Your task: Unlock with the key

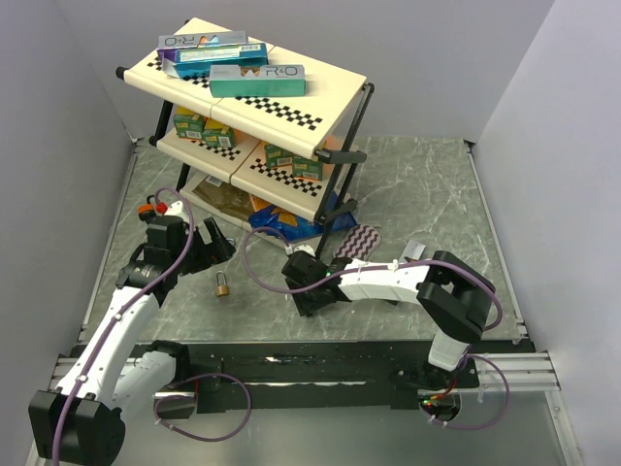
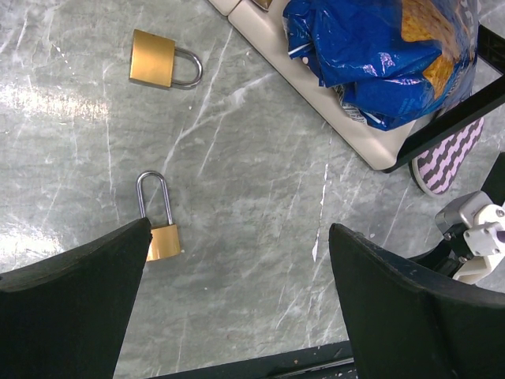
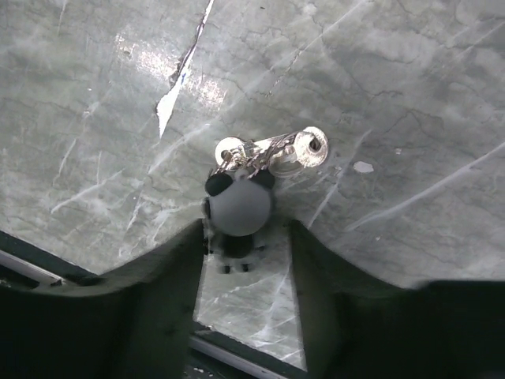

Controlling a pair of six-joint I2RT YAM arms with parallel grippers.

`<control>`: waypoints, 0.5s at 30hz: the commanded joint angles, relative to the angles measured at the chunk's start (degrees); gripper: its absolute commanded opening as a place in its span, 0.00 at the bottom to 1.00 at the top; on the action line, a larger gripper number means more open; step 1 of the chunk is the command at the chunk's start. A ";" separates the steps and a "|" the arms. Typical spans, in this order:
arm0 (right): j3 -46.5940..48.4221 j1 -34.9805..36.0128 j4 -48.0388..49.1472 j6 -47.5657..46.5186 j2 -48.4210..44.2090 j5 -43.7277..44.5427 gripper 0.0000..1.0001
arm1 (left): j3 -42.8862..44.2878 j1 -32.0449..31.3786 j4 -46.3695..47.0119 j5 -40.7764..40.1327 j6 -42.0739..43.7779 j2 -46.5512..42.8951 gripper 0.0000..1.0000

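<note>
Two brass padlocks lie on the grey marble table in the left wrist view: a short-shackled one [image 2: 162, 65] further off and a long-shackled one [image 2: 158, 229] whose body my left finger partly hides. Only one padlock [image 1: 223, 286] shows from above. My left gripper [image 2: 241, 229] [image 1: 212, 248] hovers over bare table beside it, open and holding nothing. A bunch of silver keys [image 3: 272, 151] with a round panda charm [image 3: 241, 207] lies flat on the table. My right gripper [image 3: 246, 237] [image 1: 306, 282] is low over it, open, with the charm's lower end between the fingertips.
A three-tier black-framed rack [image 1: 330, 97] with boxes stands at the back left. On its bottom shelf lies a blue snack bag [image 2: 379, 55] and beside the rack a zigzag-patterned pouch [image 1: 359, 243]. An orange item [image 1: 147, 207] sits at the far left. The black front rail [image 1: 320, 359] borders the table.
</note>
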 commanded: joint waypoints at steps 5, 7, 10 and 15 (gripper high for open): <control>1.28 0.07 -0.22 -1.66 1.04 -0.44 0.33 | 0.53 -0.22 1.53 -1.27 -0.25 -0.47 0.99; 0.93 0.07 0.48 -2.72 0.16 -1.58 0.28 | 0.71 -0.22 1.53 -1.45 0.01 -0.65 1.00; 1.71 -0.37 -0.83 -5.00 -1.77 -1.84 0.15 | 1.32 -0.13 1.53 -2.41 0.80 -1.17 1.00; 2.16 -1.33 -2.15 -9.57 -5.99 -4.21 0.00 | 3.43 -0.22 1.61 -2.68 2.03 -1.61 0.99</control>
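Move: The key ring's small grey figurine lies right between my right fingertips, about 1 cm below my hand point, with the keys lying some 3 cm straight ahead of that point. The open padlock is roughly 19 cm to the left and 6 cm farther out, and the purple patterned pad about 15 cm ahead and 12 cm to the right. From my left hand, the figurine lies about 8 cm back, 19 cm to the right and 14 cm below. I close my right fingers from about half open to a third, pinching the grey figurine across its body just behind the head. My hand stays low over the table as they shut, fingers steeply down; then, with the grip made, I just begin to rise, only about half a centimetre, while the wrist turns some 5 degrees counter-clockwise. ##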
